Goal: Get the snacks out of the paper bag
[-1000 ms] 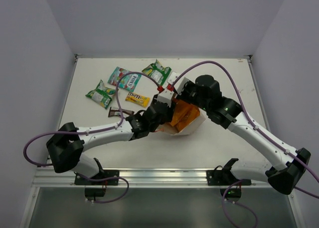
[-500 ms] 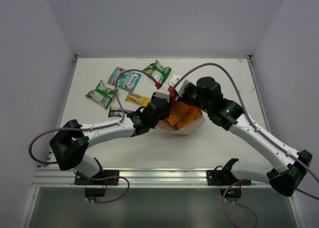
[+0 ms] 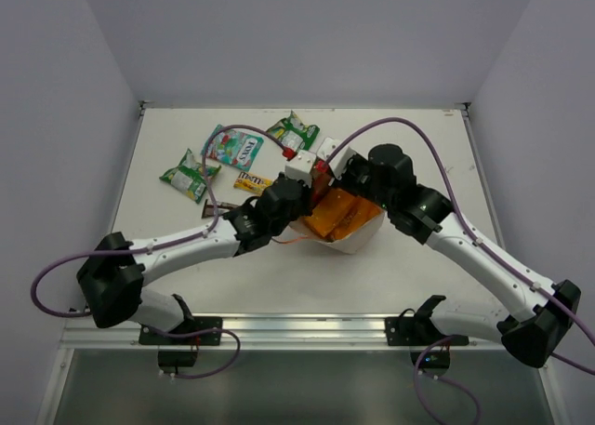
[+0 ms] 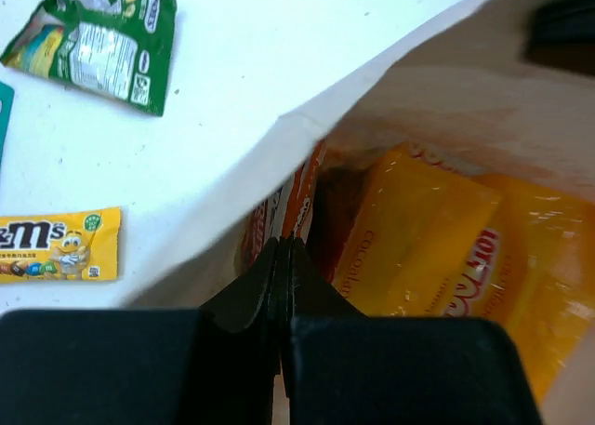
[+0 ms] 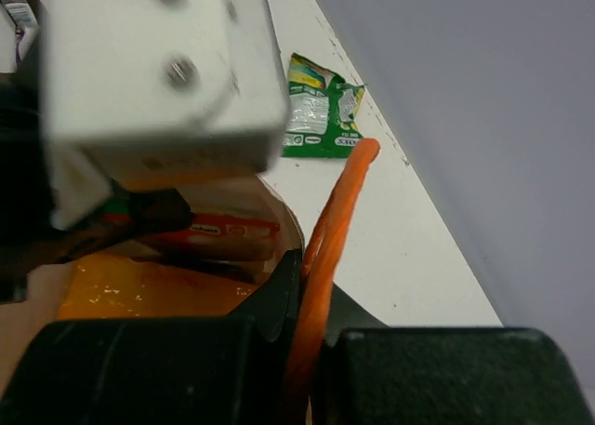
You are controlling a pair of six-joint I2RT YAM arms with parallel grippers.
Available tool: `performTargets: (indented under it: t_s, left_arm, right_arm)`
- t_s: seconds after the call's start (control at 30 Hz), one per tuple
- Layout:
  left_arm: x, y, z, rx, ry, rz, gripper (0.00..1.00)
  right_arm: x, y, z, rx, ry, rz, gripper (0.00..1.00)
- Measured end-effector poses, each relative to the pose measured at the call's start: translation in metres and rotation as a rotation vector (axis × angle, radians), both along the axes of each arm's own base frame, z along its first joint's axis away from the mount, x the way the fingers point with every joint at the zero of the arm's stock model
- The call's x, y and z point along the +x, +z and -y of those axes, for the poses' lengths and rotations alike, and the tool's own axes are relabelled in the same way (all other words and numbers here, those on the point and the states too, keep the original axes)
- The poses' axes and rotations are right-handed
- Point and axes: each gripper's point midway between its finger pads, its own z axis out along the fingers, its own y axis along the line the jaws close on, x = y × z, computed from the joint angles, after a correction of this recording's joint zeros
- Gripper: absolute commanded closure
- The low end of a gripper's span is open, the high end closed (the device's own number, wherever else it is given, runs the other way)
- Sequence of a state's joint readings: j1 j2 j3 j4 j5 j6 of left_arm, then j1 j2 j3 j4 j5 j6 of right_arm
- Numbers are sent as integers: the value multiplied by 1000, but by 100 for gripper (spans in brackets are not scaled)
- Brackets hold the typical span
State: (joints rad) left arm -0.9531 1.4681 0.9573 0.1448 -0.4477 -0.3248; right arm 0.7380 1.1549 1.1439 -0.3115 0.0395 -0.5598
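Note:
The paper bag [image 3: 361, 237] stands upright mid-table, mouth up. My right gripper [image 5: 311, 276] is shut on its orange string handle [image 5: 339, 202], holding the rim up. Two glossy orange-yellow bags [image 4: 418, 230] and a red-white packet [image 4: 299, 188] lie inside. My left gripper [image 4: 284, 250] reaches into the mouth, jaws pressed together on that packet's lower edge. Other snacks lie on the table: a green-white pouch [image 3: 190, 176], a teal pouch [image 3: 232, 147], a green pouch [image 3: 293, 132], a yellow bar [image 3: 249, 181] and a dark brown bar [image 3: 218, 208].
The left wrist's white camera housing [image 5: 158, 62] hangs close over the bag mouth, right beside my right wrist. Grey walls enclose the table [image 3: 437, 146] on three sides. The loose packets sit at the back left, behind the left forearm.
My left gripper has risen slightly and closed from open. The bag's mouth has shifted slightly. The right gripper keeps its hold on the handle.

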Motion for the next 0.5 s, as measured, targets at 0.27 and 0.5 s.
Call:
performTargets:
  t_s: [0.27, 0.5]
  left_arm:
    - [-27, 125, -20, -171, -76, 126, 100]
    - [-50, 255, -73, -320, -8, 272, 100]
  right_arm:
    - [21, -7, 35, 31, -118, -8, 100]
    - [34, -15, 63, 48, -210, -26, 100]
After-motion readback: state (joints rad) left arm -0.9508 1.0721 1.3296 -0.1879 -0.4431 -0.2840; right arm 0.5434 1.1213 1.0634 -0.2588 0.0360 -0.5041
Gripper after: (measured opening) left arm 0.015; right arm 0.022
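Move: The left fingers are already shut on the orange-white pack inside the paper bag; its middle is about 4 cm ahead, 2 cm right and 3 cm below them. The yellow packs lie level with that hand, some 7 cm right and 7 below; on the table, 18 cm below, are the M&M's, 15 ahead and 15 left, and the brown bar, 7 ahead and 23 left. From the right hand, the orange-white pack is 4 cm ahead, 3 left and 14 below. The left hand keeps its pinch on the orange-white pack and pulls it fast up out of the bag mouth, about 25 cm, easing some 5 cm back and then increasingly left, 7 cm in all, while the fingertips tilt up and the wrist rolls left side down. Meanwhile the right hand, still shut on the bag's orange handle at the rim, draws that side about 6 cm right and a little forward, turning slightly clockwise away from the left hand. ##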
